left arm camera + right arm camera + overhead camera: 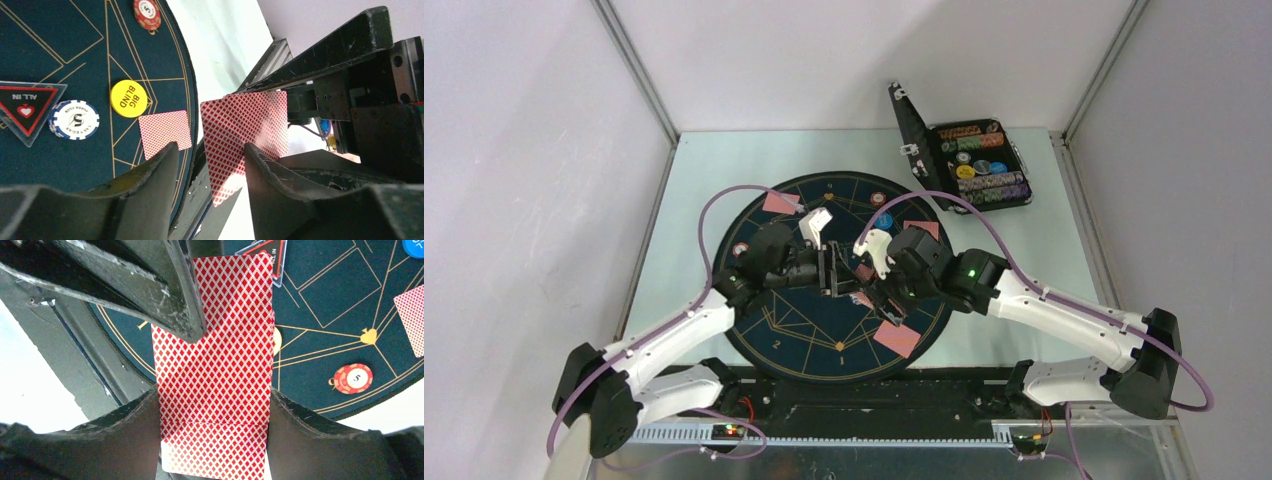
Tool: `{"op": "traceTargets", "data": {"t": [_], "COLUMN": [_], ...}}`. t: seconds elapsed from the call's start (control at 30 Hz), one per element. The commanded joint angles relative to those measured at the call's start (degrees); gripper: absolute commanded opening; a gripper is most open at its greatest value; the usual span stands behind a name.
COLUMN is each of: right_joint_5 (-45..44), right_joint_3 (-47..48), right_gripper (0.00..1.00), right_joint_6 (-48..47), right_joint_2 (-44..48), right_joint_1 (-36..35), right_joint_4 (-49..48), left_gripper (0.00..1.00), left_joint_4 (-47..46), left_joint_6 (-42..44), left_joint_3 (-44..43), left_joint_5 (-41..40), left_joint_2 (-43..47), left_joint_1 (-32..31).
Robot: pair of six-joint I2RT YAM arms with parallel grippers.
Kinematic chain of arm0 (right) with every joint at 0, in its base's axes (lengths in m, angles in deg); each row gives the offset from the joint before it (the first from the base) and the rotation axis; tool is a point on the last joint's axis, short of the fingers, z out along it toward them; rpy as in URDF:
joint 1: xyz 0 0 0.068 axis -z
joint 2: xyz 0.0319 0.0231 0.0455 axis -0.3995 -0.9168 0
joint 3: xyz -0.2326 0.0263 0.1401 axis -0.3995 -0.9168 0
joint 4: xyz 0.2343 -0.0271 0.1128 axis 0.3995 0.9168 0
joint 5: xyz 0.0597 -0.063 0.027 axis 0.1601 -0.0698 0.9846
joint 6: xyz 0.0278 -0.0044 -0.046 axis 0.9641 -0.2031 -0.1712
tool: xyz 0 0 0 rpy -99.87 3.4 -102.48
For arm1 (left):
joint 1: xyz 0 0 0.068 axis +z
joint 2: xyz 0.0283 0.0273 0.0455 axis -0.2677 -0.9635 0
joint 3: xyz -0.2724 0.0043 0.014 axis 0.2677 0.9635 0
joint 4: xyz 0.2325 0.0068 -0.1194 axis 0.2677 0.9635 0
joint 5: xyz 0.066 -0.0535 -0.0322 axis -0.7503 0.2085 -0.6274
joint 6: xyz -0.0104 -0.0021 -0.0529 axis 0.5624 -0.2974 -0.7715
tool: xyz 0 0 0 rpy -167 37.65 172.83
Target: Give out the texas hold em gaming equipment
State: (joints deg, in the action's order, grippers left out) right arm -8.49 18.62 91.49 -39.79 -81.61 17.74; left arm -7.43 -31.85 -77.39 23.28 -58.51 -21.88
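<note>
In the right wrist view my right gripper is shut on a stack of red-backed playing cards, one finger on each long edge. One card of that stack sticks out between the fingers of my left gripper, which stands open around it. Its patterned back lies against one fingertip. From above, both grippers meet over the middle of the mat. On the mat lie single cards, a yellow BIG BLIND disc, a white disc and a triangular ALL IN marker.
A black hinged case stands open at the back right, with rows of discs in it. A red disc lies near the mat's rim and a blue one nearer the middle. Grey walls close in the table on three sides.
</note>
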Motion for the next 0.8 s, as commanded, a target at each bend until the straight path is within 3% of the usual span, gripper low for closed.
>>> {"op": "traceTargets", "data": {"t": [0.0,0.4,0.77], "right_joint_5": [-1.3,-1.0,-2.9], "right_joint_3": [0.9,0.9,0.9], "right_gripper": [0.00,0.00,0.00], "right_joint_6": [-0.2,1.1,2.2], "right_joint_2": [1.9,1.5,1.2], "right_joint_1": [-0.2,1.8,2.8], "right_joint_4": [-2.4,-2.1,-1.7], "left_gripper": [0.51,0.01,0.00], "left_joint_4": [2.6,8.6,5.7], "left_joint_6": [1.4,3.0,-1.3], "left_joint_3": [-1.2,-3.1,2.7], "left_joint_5": [-4.2,-9.8,-8.8], "left_joint_2": [3.5,8.1,18.5], "left_joint_1": [0.6,0.6,4.4]}}
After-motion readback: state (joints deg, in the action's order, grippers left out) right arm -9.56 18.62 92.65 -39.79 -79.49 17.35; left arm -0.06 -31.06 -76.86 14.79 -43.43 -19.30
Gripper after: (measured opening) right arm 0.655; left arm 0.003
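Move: The top card, already slid partly out of the deck my right hand holds, lies between my open left fingers, its middle about 3 cm to the right of that hand, 1 cm back and 1 cm lower. On the mat some 13 cm below, the white chip is almost under my left hand, the yellow big blind chip 7 cm right and 3 cm back, and a dealt card 9 cm right and 10 cm back. From my right hand the top card's middle is some 2 cm left, 1 cm ahead and 1 cm up. I shut my half-open left fingers fully on the jutting left end of the top card while already easing left and up, then keep pulling it away from the deck, about 4 cm left and 4 cm up in all, turning roughly 10 degrees counter-clockwise. My right hand keeps its grip on the deck, drifting only about 1 cm forward. ##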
